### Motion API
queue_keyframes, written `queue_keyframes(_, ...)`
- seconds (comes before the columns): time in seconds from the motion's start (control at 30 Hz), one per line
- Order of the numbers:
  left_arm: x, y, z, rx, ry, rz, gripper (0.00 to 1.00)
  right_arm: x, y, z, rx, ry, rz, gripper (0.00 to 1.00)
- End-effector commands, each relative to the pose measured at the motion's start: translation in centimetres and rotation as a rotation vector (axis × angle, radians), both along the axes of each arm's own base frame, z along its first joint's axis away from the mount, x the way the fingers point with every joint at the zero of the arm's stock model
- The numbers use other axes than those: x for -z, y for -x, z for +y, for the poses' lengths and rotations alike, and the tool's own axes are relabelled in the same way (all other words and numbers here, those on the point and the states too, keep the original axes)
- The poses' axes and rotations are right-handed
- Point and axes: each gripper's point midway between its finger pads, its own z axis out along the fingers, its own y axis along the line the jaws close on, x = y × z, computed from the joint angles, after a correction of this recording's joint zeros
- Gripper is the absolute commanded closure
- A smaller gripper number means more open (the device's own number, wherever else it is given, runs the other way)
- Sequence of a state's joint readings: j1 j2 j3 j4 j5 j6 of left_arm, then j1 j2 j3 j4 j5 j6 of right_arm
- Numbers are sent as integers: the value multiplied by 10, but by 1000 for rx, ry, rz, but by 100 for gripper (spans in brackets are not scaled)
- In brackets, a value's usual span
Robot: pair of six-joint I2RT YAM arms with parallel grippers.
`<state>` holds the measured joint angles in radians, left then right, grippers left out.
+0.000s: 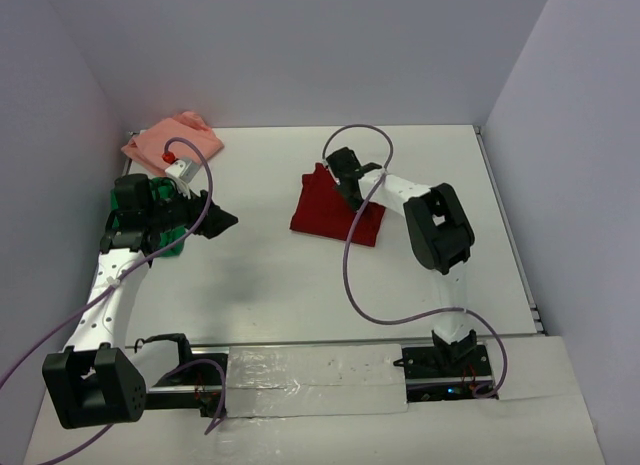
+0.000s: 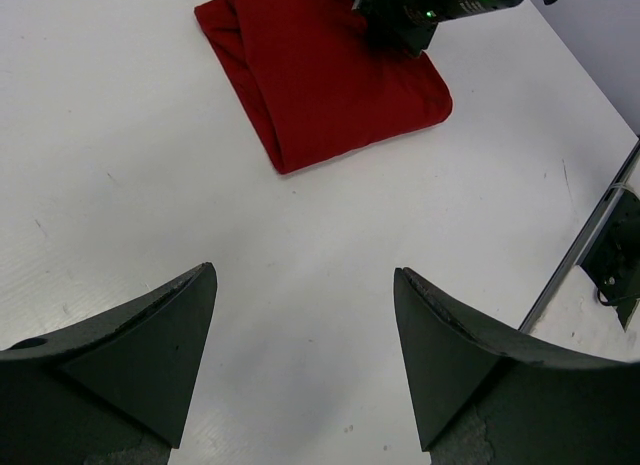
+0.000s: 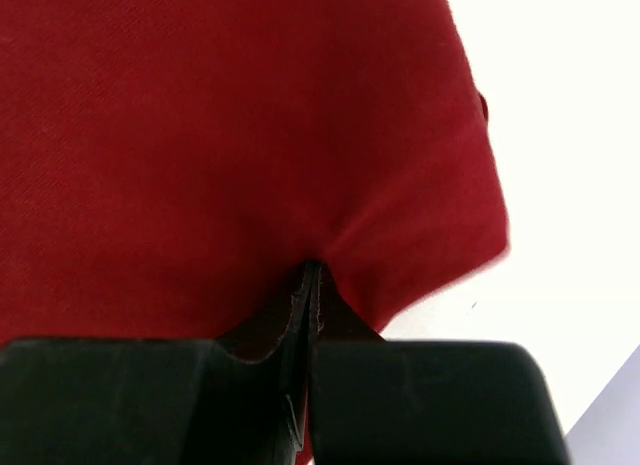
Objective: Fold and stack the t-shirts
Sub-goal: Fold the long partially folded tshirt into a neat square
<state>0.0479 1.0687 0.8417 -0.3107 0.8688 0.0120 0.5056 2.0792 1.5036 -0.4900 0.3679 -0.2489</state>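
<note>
The dark red t-shirt (image 1: 322, 217) lies folded near the middle of the table, and it also shows in the left wrist view (image 2: 330, 85). My right gripper (image 1: 351, 193) is down on its far right part. In the right wrist view the jaws (image 3: 312, 272) are shut, pinching a pucker of the red cloth (image 3: 200, 135). My left gripper (image 1: 228, 222) hovers at the left, open, with only bare table between its fingers (image 2: 305, 275). The bright green t-shirt (image 1: 166, 249) lies mostly hidden under the left arm. The salmon pink t-shirt (image 1: 172, 139) sits folded at the back left.
Walls close the table (image 1: 270, 285) at the back and on both sides. The right arm's purple cable (image 1: 350, 265) loops over the table in front of the red shirt. The table's front edge rail (image 2: 590, 235) shows in the left wrist view.
</note>
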Motion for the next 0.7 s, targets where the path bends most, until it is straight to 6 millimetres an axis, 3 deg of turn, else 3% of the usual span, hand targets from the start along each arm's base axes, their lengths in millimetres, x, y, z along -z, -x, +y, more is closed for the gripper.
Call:
queue_keyframes(0.0, -8, 0, 0, 20, 2, -44, 19, 2, 11, -6, 59, -21, 97, 100)
queue_keyframes(0.03, -9, -1, -1, 20, 1, -45, 19, 2, 12, -6, 68, -23, 105, 100)
queue_keyframes(0.13, -8, -2, 1, 7, -4, -41, 19, -3, 15, -1, 45, -51, 114, 84)
queue_keyframes(0.17, -8, -4, 2, 2, -5, -41, 19, -19, 9, 5, 33, -96, 62, 63)
queue_keyframes(0.23, -8, -5, 3, -6, -5, -41, 19, -27, 13, 6, 10, -128, 26, 50)
queue_keyframes(0.27, -10, -9, 5, -23, -13, -52, 19, -55, 7, 11, -3, -180, -59, 40)
queue_keyframes(0.33, -12, -12, 7, -40, -19, -62, 19, -69, 10, 12, -19, -216, -104, 35)
queue_keyframes(0.37, -18, -20, 9, -57, -30, -104, 19, -95, 8, 15, -34, -257, -171, 35)
queue_keyframes(0.4, -20, -24, 10, -90, 1, -76, 18, -102, 11, 16, -47, -272, -191, 35)
queue_keyframes(0.43, -22, -28, 11, -97, 1, -85, 18, -124, 12, 18, -62, -306, -238, 33)
queue_keyframes(0.5, -31, -39, 9, -110, 13, -98, 18, -148, 17, 25, -102, -352, -282, 31)
queue_keyframes(0.57, -37, -45, 0, -89, 6, -104, 18, -161, 21, 30, -130, -377, -294, 30)
queue_keyframes(0.67, -22, -52, -22, -34, -25, -56, 18, -161, 36, 41, -184, -386, -236, 26)
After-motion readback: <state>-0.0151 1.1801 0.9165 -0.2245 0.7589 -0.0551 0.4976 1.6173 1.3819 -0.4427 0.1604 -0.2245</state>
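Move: The closed right fingertips are down on the folded red t-shirt, just in from its far right corner. The shirt's middle is about 5 cm to their left, level with them fore and aft and a centimetre or so below. From the open left hand, that middle lies roughly 14 cm ahead, 19 cm right and 18 cm down. The green t-shirt is some 11 cm ahead of the left hand and 21 cm to its left. The right fingertips, already pressing on the red shirt near its far right corner, spread wide at cloth level. They then come free as the hand draws back about 3 cm and climbs quickly by some 15 cm, rolling its left side up and tipping the fingers outward. Late on, the left hand, still open, starts forward about 3.5 cm, closing a little on the red shirt. ##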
